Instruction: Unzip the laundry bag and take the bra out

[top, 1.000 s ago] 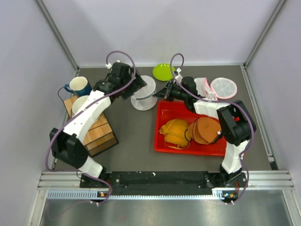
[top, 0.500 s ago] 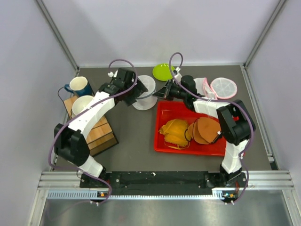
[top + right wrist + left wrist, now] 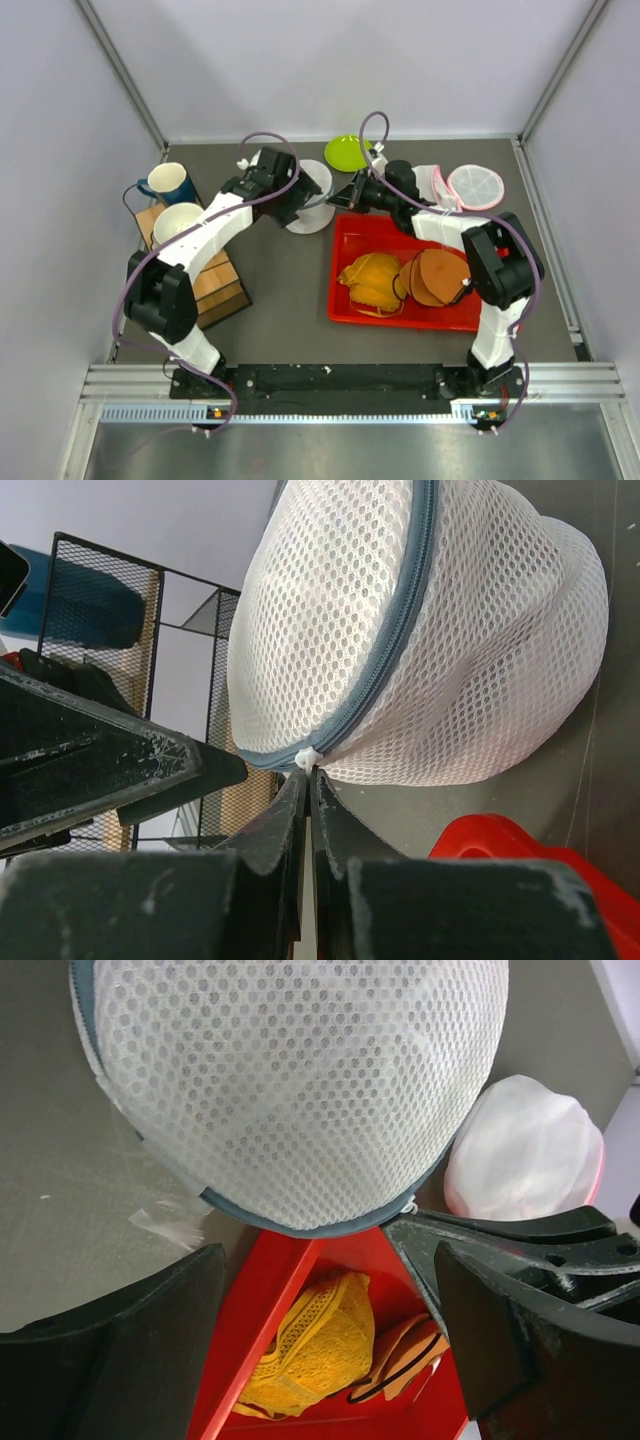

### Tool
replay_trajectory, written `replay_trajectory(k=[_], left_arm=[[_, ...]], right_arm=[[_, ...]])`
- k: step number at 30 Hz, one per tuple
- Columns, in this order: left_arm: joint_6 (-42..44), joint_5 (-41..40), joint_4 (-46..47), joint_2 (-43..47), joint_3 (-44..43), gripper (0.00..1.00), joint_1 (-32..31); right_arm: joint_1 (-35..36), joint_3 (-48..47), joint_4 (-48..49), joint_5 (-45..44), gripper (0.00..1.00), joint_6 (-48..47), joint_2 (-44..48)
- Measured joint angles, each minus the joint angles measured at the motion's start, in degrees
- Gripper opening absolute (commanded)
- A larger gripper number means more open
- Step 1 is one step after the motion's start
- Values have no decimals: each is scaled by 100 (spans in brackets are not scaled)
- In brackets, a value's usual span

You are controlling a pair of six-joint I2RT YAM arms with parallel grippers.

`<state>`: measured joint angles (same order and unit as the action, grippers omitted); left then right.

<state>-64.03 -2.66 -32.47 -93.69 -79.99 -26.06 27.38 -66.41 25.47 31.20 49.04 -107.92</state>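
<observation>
The laundry bag [image 3: 318, 185] is a white mesh dome with a grey-blue zipper, standing at the back middle of the table. In the right wrist view the bag [image 3: 470, 650] fills the top. My right gripper [image 3: 309, 780] is shut on the small white zipper pull [image 3: 308, 757] at the bag's lower edge. My left gripper [image 3: 296, 203] is at the bag's left side. In the left wrist view it [image 3: 330, 1330] is open just below the bag [image 3: 290, 1080], with nothing between its fingers. The bra is hidden; nothing shows through the mesh.
A red tray [image 3: 335, 290] right of the bag holds a yellow lace garment [image 3: 372, 280] and an orange one [image 3: 438, 276]. Pink-rimmed mesh bags [image 3: 474, 186] lie at the back right, a green plate [image 3: 346, 152] behind. A wooden box [image 3: 210, 285] with two mugs stands left.
My left arm has swung right, bringing its open gripper up against the bag's left side. The right gripper has stayed shut on the zipper pull.
</observation>
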Motion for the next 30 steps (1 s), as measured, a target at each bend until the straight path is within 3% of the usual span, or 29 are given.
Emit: replay_trajectory(k=[4, 8, 11, 12, 15, 23, 30], left_arm=[[-177, -39, 120, -116, -15, 88, -35], [-391, -420, 85, -249, -15, 79, -184], [-579, -796, 22, -289, -15, 66, -310], [-627, -894, 9, -306, -15, 43, -343], [-748, -1134, -37, -376, -33, 1, -367], [-157, -1156, -101, -765, -754, 0, -363], [791, -168, -17, -1388, -1447, 0, 15]], right_arm=[[0, 2, -2, -13, 0, 0, 20], [0, 2, -15, -11, 0, -4, 28], [0, 4, -44, -4, 0, -42, 31], [-2, 4, -63, 0, 0, -59, 42], [-2, 55, -153, 42, 0, -160, 111], [-146, 468, -678, 44, 0, -841, 575], [-855, 667, -848, 68, 0, -1115, 778]])
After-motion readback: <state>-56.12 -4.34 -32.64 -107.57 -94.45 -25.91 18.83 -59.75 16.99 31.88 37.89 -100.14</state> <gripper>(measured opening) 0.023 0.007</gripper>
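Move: Just under the left hand's open fingers, some 3 cm down, 1 cm ahead and 1 cm right, runs the laundry bag's grey zip band; it lies about 5 cm left of the right hand, level in reach and height. The bag's middle is roughly 5 cm ahead, 2 cm right of and 4 cm below the left hand, the green plate some 20 cm ahead, 10 cm right, and the red box's middle about 14 cm back, 30 cm right, both 15 cm lower. Sinking about 2.5 cm, the left hand shuts its wide-open fingers and pinches the zip band, then carries it some 5 cm forward, a little right and slightly up. The right hand keeps its shut grip on the white zip pull, eases back 2 cm, then draws away to the right, 8 cm in all, regaining its reach while dipping slightly and rolling about 10 degrees. ##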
